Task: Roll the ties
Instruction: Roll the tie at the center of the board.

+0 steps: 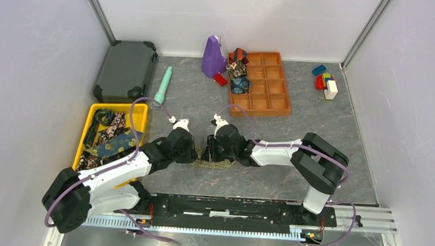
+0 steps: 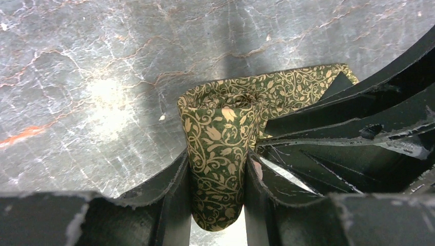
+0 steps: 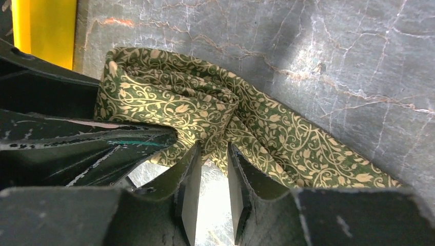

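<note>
An olive-gold tie (image 1: 215,164) with a vine pattern lies on the grey table between both arms. In the left wrist view one end is wound into a small coil (image 2: 220,128), and my left gripper (image 2: 218,159) is shut on that coil. In the right wrist view the rest of the tie (image 3: 287,138) runs off flat to the right. My right gripper (image 3: 213,151) is part open right beside the coil. Both grippers (image 1: 201,150) meet tip to tip in the top view. More ties (image 1: 111,139) lie loose in a yellow bin, and rolled ones (image 1: 238,73) sit in an orange tray.
The yellow bin (image 1: 140,113) stands at the left, close to my left arm. Behind it are a dark case (image 1: 126,70) and a teal cylinder (image 1: 163,86). The orange compartment tray (image 1: 269,86) and a purple object (image 1: 212,57) stand at the back, toy blocks (image 1: 326,83) at the back right.
</note>
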`<state>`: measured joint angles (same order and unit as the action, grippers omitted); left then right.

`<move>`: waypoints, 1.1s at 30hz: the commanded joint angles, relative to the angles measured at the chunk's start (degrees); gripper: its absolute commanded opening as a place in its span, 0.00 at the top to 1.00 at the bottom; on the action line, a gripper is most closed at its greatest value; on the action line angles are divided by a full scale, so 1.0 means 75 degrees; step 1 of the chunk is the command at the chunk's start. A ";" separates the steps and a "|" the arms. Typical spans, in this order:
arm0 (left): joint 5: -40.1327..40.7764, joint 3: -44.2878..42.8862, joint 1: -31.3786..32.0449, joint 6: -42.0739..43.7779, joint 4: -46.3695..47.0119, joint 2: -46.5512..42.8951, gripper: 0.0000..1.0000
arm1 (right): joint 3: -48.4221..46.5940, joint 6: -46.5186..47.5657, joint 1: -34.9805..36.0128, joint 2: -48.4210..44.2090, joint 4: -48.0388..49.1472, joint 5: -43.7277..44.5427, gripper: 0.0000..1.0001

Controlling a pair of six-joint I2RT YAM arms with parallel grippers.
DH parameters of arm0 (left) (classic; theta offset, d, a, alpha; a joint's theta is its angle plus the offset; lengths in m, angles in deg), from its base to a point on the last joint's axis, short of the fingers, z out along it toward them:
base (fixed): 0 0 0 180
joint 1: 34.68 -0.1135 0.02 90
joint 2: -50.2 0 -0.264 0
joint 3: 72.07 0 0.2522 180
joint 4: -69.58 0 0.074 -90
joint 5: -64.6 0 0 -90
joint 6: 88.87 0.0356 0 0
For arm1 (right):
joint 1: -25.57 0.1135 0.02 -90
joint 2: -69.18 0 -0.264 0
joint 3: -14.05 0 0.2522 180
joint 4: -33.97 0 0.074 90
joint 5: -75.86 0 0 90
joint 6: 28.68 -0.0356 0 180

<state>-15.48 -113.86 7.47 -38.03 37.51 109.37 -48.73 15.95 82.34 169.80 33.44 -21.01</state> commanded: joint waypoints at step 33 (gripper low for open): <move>0.4684 -0.3304 0.2665 -0.1387 -0.3730 0.4072 0.67 | 0.2313 0.0664 -0.1480 -0.3417 -0.0727 0.0657 0.67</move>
<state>15.18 -135.48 25.88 -43.28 13.62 136.06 -32.18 19.67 72.09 146.61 28.42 -17.67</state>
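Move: The left fingers already grip the rolled-up part of the tie; the flat tail they roll it onto has its middle roughly 8 cm to that hand's right, about level fore and aft and some 3 cm lower. From the right hand, whose slightly parted fingertips are right beside the roll, the roll's middle is about 4 cm to the left and 1 cm back, and the tail's middle 4 cm to the right. The yellow bin stands about 30 cm left of the left hand and 2 cm farther out. The left hand keeps its pinch on the rolled tie and turns it nearly in place, staying within about 1 cm while the wrist rolls steadily some 35 degrees, its left side rising, so that the gripper body swings over to the right above the flat tail and the fingers come round from pointing down-right to down-left. The right hand lingers beside the roll at first, then draws away to the right about 11 cm, rising and easing forward a couple of centimetres on the way, its fingers staying slightly parted and clear of the tie by the end. ##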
